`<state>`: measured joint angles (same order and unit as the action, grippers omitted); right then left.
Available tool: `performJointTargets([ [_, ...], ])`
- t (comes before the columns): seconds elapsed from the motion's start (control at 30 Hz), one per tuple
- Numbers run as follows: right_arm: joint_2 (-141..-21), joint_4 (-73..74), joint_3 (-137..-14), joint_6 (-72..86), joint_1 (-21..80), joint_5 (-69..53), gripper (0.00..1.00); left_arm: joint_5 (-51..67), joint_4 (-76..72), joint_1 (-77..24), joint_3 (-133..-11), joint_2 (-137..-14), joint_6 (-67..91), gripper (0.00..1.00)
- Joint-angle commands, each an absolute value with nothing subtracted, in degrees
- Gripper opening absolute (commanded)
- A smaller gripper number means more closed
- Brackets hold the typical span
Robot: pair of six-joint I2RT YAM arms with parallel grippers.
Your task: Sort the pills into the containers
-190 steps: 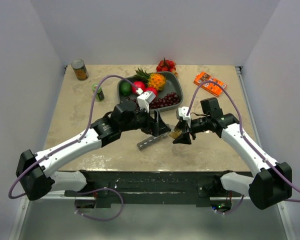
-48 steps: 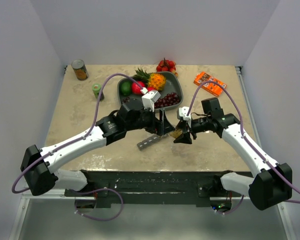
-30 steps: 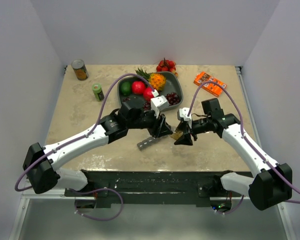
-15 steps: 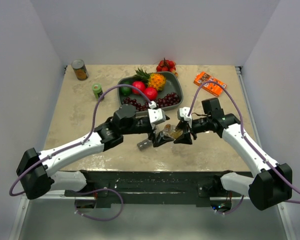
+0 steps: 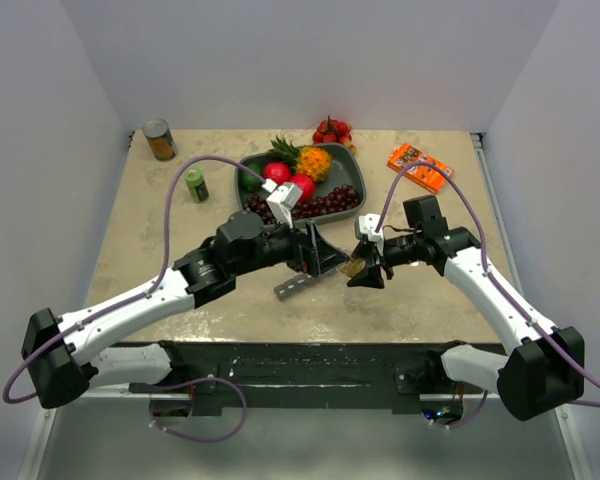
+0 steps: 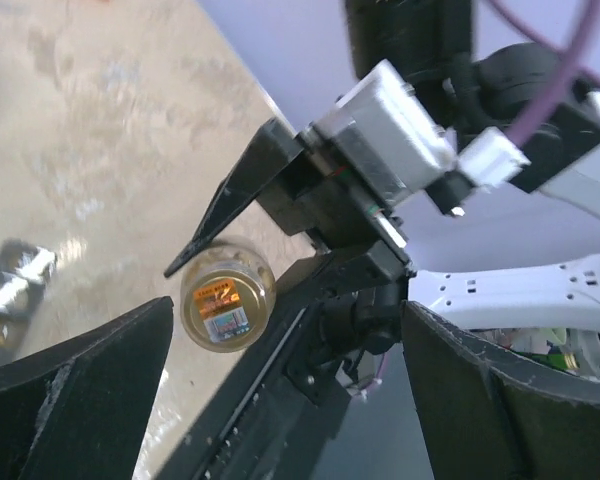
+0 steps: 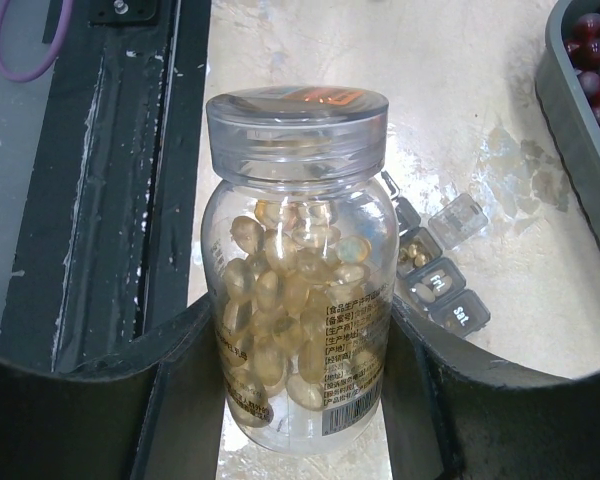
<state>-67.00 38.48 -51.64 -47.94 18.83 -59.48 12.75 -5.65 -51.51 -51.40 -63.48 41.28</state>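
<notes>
A clear bottle (image 7: 295,270) full of yellow gel pills, its clear lid on, stands upright between the fingers of my right gripper (image 7: 298,395), which is shut on its lower body. In the top view the bottle (image 5: 357,265) hangs just above the table's middle. The containers (image 7: 435,275), a dark-grey strip, lie on the table behind it; some lids are up, with pills inside. The strip (image 5: 298,286) lies slantwise left of the bottle. My left gripper (image 5: 320,255) hovers above the strip, jaws wide open and empty. Its wrist view looks at the bottle's lid.
A grey fruit tray (image 5: 361,190) with grapes, apples and a pineapple sits behind the grippers; its rim (image 7: 570,110) shows at the right wrist view's top right. A green can (image 5: 196,184), a tin (image 5: 160,140), an orange packet (image 5: 420,167) and red fruit (image 5: 332,130) stand further back.
My left gripper, shut a second ago, reached toward the bottle, opened wide and rose a little. The right gripper and bottle have stayed put.
</notes>
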Motion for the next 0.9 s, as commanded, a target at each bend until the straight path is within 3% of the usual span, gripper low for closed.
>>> performJointTargets([
  [0.0,-66.00,36.91,-53.35,-47.37,18.63,-60.64,0.00,0.38,8.49,-56.24,-60.90,-68.11,51.33,0.98],
  [0.23,-65.92,36.74,-53.26,-47.20,18.37,-60.64,0.00,-2.11,10.99,-57.13,-63.37,-72.33,51.07,0.80],
  [0.47,-65.92,36.74,-53.35,-47.20,18.46,-60.73,0.00,-2.90,12.57,-57.57,-63.90,-73.56,49.92,0.73],
  [0.6,-65.92,36.74,-53.35,-47.20,18.46,-60.82,0.00,-1.32,11.78,-57.57,-63.98,-74.18,48.78,0.57],
  [0.63,-65.92,36.74,-53.35,-47.20,18.28,-60.65,0.00,-0.62,11.17,-57.57,-63.46,-74.27,48.26,0.40],
  [0.67,-65.83,36.74,-53.26,-47.20,18.37,-60.73,0.00,0.95,9.51,-57.57,-63.20,-74.27,47.03,0.31],
  [0.7,-65.83,36.74,-53.26,-47.20,18.28,-60.73,0.00,1.58,8.88,-57.57,-62.93,-74.18,46.33,0.12],
  [0.73,-65.92,36.83,-53.35,-47.20,18.37,-60.82,0.00,3.24,8.01,-57.57,-62.23,-74.09,45.10,0.05],
  [0.77,-65.83,36.74,-53.26,-47.20,18.37,-60.73,0.00,4.21,6.26,-57.57,-61.79,-74.00,41.69,0.01],
  [0.87,-65.83,36.83,-53.26,-47.20,18.28,-60.91,0.00,14.11,-1.36,-57.57,-58.37,-73.04,29.34,0.00],
])
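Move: The bottle's cap, turned up towards the left arm, lies about 5 cm below the left hand, some 2 cm to its right and 1 cm ahead; from the right hand, which holds the bottle's body, the cap is about 5 cm up, 3 cm left and level fore-and-aft. The pill organizer lies on the table some 5 cm ahead and 5 cm left of the left hand, about 26 cm below, with the fruit tray's middle some 30 cm ahead and 8 cm left. Down by about 5 cm and some 2 cm to the right, the left hand settles around the bottle's cap with fingers wide, tipping them down some 15 degrees as it rolls, then closes to about half open and pinches the cap's sides, just starting to turn back at the end. The right hand stays still and keeps its grip on the bottle's body. ##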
